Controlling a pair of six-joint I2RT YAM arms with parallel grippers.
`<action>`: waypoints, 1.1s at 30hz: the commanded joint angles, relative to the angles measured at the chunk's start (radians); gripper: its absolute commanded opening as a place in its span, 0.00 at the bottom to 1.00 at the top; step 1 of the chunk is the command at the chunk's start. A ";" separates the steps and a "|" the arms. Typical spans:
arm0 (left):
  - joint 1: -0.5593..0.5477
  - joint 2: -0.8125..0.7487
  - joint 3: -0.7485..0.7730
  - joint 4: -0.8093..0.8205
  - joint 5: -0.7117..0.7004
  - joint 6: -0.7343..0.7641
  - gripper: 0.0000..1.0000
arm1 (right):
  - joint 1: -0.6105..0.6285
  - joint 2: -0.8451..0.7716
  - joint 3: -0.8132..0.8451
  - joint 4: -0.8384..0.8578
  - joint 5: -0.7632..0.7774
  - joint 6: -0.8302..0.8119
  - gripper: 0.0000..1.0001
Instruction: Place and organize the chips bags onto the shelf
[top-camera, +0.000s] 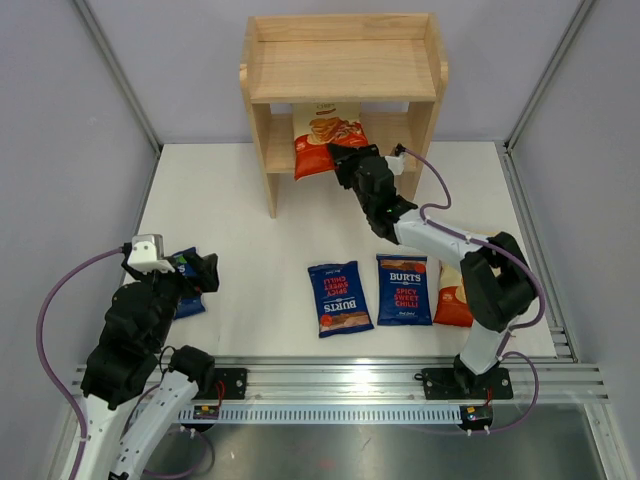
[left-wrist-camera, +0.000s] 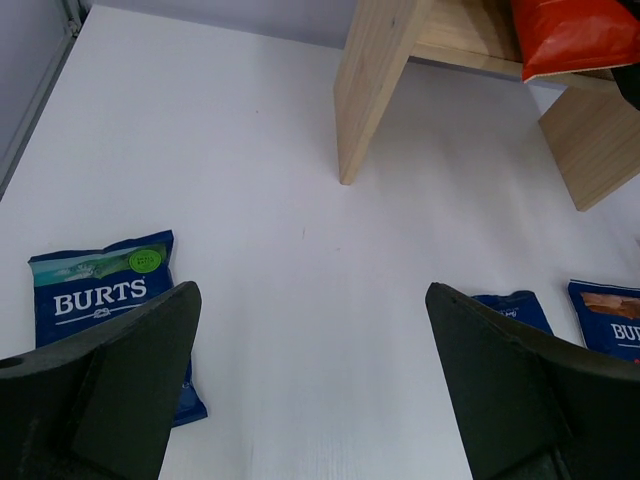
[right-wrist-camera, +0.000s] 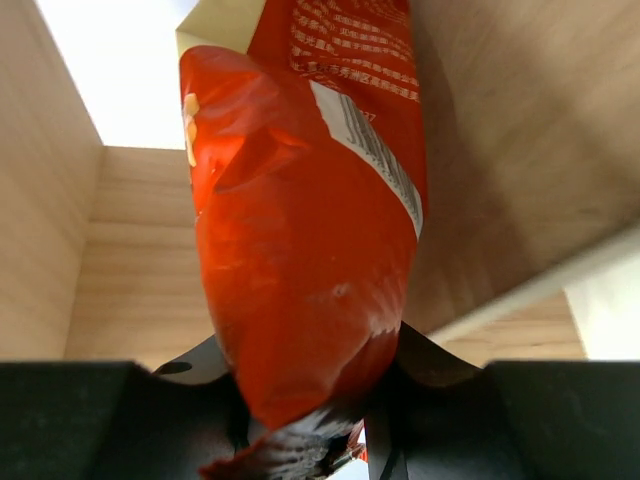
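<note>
The wooden shelf (top-camera: 343, 70) stands at the back of the table. My right gripper (top-camera: 345, 160) is shut on the lower end of a cream-and-red-orange chips bag (top-camera: 325, 140), which reaches into the shelf's lower tier. In the right wrist view that bag (right-wrist-camera: 300, 250) fills the space between the jaws of the right gripper (right-wrist-camera: 305, 370). My left gripper (top-camera: 195, 272) is open and empty, hovering over bare table (left-wrist-camera: 310, 330) beside a blue-green Burts bag (left-wrist-camera: 100, 290). Two dark blue Burts bags (top-camera: 339, 298) (top-camera: 404, 289) lie flat at centre front. Another red-orange bag (top-camera: 452, 295) is partly hidden behind the right arm.
The shelf's left leg (left-wrist-camera: 375, 80) stands on the white table ahead of the left gripper. Grey walls and metal frame posts (top-camera: 120, 75) close in the table on three sides. A rail (top-camera: 340, 385) runs along the near edge.
</note>
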 joint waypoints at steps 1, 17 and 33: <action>0.003 0.000 0.008 0.044 -0.047 0.008 0.99 | 0.027 0.070 0.161 -0.148 0.088 0.074 0.17; 0.002 -0.025 0.005 0.043 -0.069 0.006 0.99 | 0.139 0.268 0.450 -0.393 0.152 0.140 0.21; 0.002 -0.031 0.008 0.032 -0.084 0.003 0.99 | 0.139 0.177 0.468 -0.696 0.169 0.086 0.85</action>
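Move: The right hand grips the front edge of the red cassava chips bag, whose middle lies roughly 8 cm ahead and 2 cm left of it. The bag is to go to the left end of the lower shelf, its middle about 9 cm left and 8 cm ahead. The left side panel stands some 18 cm left and 6 cm ahead, the right one about as far right and 6 cm ahead. From the left hand that place is about 35 cm ahead and 23 cm right. Keeping its grip, the right hand slides the cassava chips bag sideways along the lower shelf about 7.5 cm to the left, towards the left side panel, easing a couple of centimetres farther in and slightly down at first. There it stops and spreads its fingers from part-closed to nearly wide open, letting go of the bag's front edge while the fingers tip down to some 10 degrees below their starting slant and the hand starts to draw back by 1 to 2 cm. ##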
